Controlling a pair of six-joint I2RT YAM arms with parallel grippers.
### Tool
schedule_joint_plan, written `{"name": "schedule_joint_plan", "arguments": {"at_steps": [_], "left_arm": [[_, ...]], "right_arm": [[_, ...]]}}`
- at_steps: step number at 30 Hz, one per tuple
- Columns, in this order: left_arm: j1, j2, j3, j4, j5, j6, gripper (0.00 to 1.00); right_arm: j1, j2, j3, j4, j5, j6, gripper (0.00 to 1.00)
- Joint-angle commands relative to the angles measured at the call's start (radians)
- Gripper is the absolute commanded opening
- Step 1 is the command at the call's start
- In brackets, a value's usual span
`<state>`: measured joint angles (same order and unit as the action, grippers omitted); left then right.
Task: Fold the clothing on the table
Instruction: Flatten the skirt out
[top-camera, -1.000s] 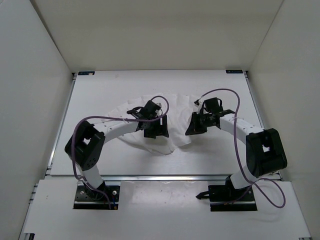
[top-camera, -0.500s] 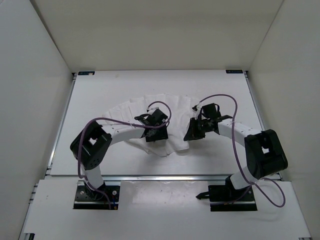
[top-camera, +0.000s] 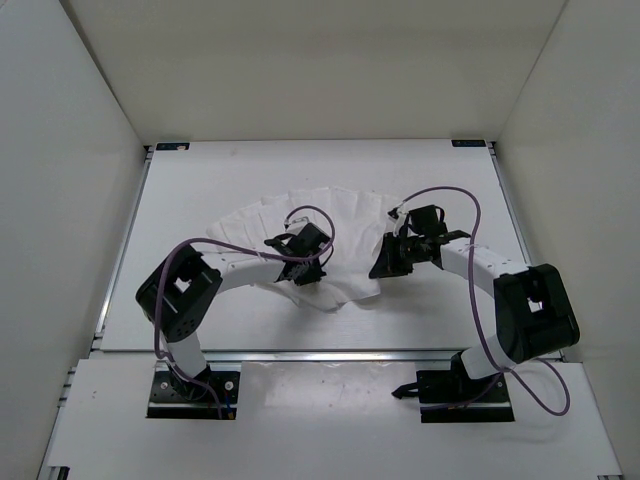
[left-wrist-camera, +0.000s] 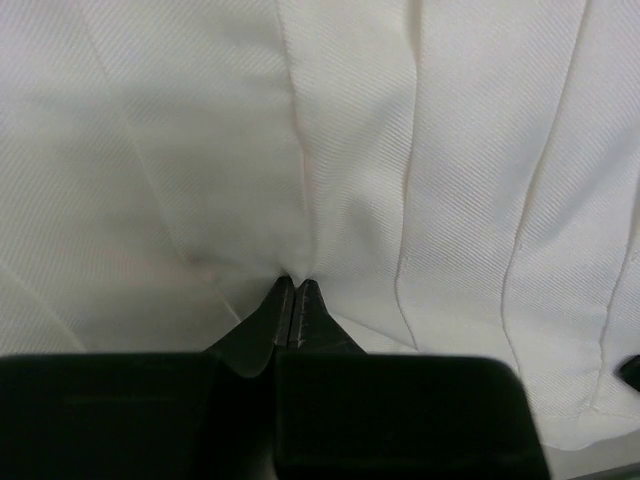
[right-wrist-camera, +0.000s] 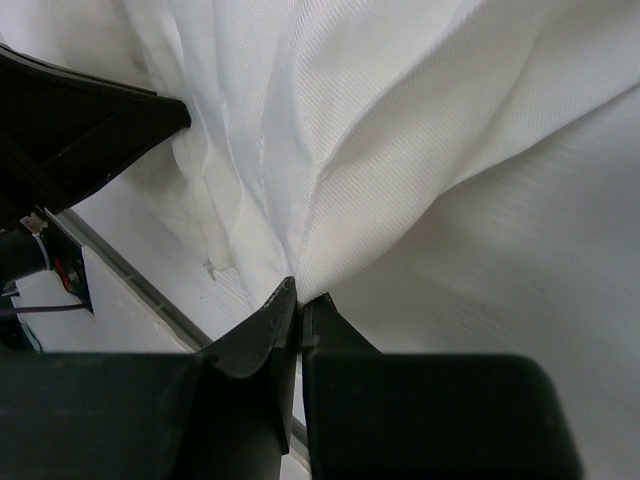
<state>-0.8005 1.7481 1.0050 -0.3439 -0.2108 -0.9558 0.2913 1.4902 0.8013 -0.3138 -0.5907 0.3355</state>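
The clothing (top-camera: 330, 215) is a white pleated garment fanned out across the middle of the table (top-camera: 200, 180). My left gripper (top-camera: 303, 272) rests on its near middle part, shut on a pinch of the clothing (left-wrist-camera: 420, 150), the fabric puckering at the tips of the left gripper (left-wrist-camera: 296, 283). My right gripper (top-camera: 385, 262) sits at the near right edge, shut on a raised fold of the clothing (right-wrist-camera: 400, 130). In the right wrist view, cloth rises in ridges straight from the right gripper (right-wrist-camera: 299, 291).
White walls enclose the table on three sides. A silver rail (top-camera: 330, 353) runs along the near edge, another rail (top-camera: 122, 250) along the left. Both arm bases (top-camera: 190, 390) stand on the near ledge. Purple cables (top-camera: 440, 195) loop above the arms.
The left gripper has lowered onto the clothing and shut on it. The clothing lies much as before. The right gripper has stayed shut and shifted slightly.
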Motion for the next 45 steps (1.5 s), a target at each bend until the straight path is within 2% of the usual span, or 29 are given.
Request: {"name": "schedule_joint_plan", "arguments": {"at_steps": [1, 8, 9, 11, 12, 13, 15, 17, 25, 28, 29, 31, 33, 38, 45], "left_arm": [[0.017, -0.024, -0.009, -0.007, -0.012, 0.008, 0.0], [0.066, -0.113, 0.052, -0.038, 0.001, 0.049, 0.0], [0.095, -0.127, 0.064, -0.038, 0.008, 0.063, 0.0], [0.131, -0.179, 0.095, -0.041, 0.082, 0.089, 0.0], [0.158, -0.186, 0.121, -0.041, 0.108, 0.095, 0.0], [0.17, -0.206, 0.141, -0.049, 0.12, 0.116, 0.0], [0.201, -0.22, 0.226, -0.072, 0.155, 0.132, 0.0], [0.224, -0.231, 0.28, -0.082, 0.181, 0.14, 0.0], [0.325, -0.308, 0.438, -0.049, 0.232, 0.083, 0.0], [0.363, -0.323, 0.442, -0.038, 0.243, 0.049, 0.0], [0.371, -0.338, 0.423, -0.002, 0.251, 0.013, 0.0], [0.414, -0.402, 0.294, 0.095, 0.295, -0.081, 0.0], [0.437, -0.461, 0.19, 0.155, 0.282, -0.112, 0.0], [0.497, -0.567, 0.08, 0.096, 0.298, -0.1, 0.0], [0.598, -0.76, -0.124, -0.065, 0.266, 0.0, 0.0]], "right_arm": [[-0.011, -0.028, 0.016, 0.005, 0.009, -0.03, 0.0], [-0.044, -0.024, 0.039, -0.004, -0.009, -0.042, 0.02], [-0.061, -0.015, 0.051, -0.01, -0.008, -0.043, 0.13], [-0.084, -0.018, 0.059, -0.019, 0.003, -0.056, 0.51], [-0.095, -0.013, 0.062, -0.027, -0.007, -0.064, 0.59], [-0.102, -0.008, 0.068, -0.025, -0.004, -0.062, 0.71], [-0.106, -0.008, 0.078, -0.019, 0.002, -0.072, 0.82], [-0.098, -0.022, 0.076, 0.021, 0.002, -0.052, 0.88], [-0.02, -0.057, 0.039, 0.201, -0.029, 0.046, 0.88], [0.023, -0.057, 0.015, 0.306, -0.038, 0.111, 0.88], [0.044, -0.053, 0.001, 0.377, -0.037, 0.135, 0.88], [0.071, -0.021, -0.016, 0.45, -0.032, 0.196, 0.88], [0.08, 0.01, 0.002, 0.484, -0.029, 0.218, 0.88], [0.12, 0.166, 0.128, 0.444, 0.011, 0.232, 0.87], [0.169, 0.261, 0.252, 0.384, 0.011, 0.214, 0.86]]}}
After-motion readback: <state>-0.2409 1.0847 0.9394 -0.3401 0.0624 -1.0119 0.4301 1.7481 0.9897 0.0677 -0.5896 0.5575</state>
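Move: The left hand pinches the skirt close to the table; the skirt's left end lies about 24 cm to its left and 13 cm ahead, its near hem some 7 cm back and 5 cm to the right. The right hand still holds the right side; the skirt's middle lies roughly 17 cm to its left, 10 cm ahead and 6 cm below, the far right corner about 22 cm ahead and 6 cm to its right. Keeping its pinch on the skirt, the left hand hoists it steeply up and forward, nearly 30 cm high, then draws left, back and somewhat down, fingertips swinging up to point forward. The right hand opens wide and lets go of its side, eases forward and right, then travels left and forward about 11 cm over the table after the skirt's right edge, rising, then dipping. ##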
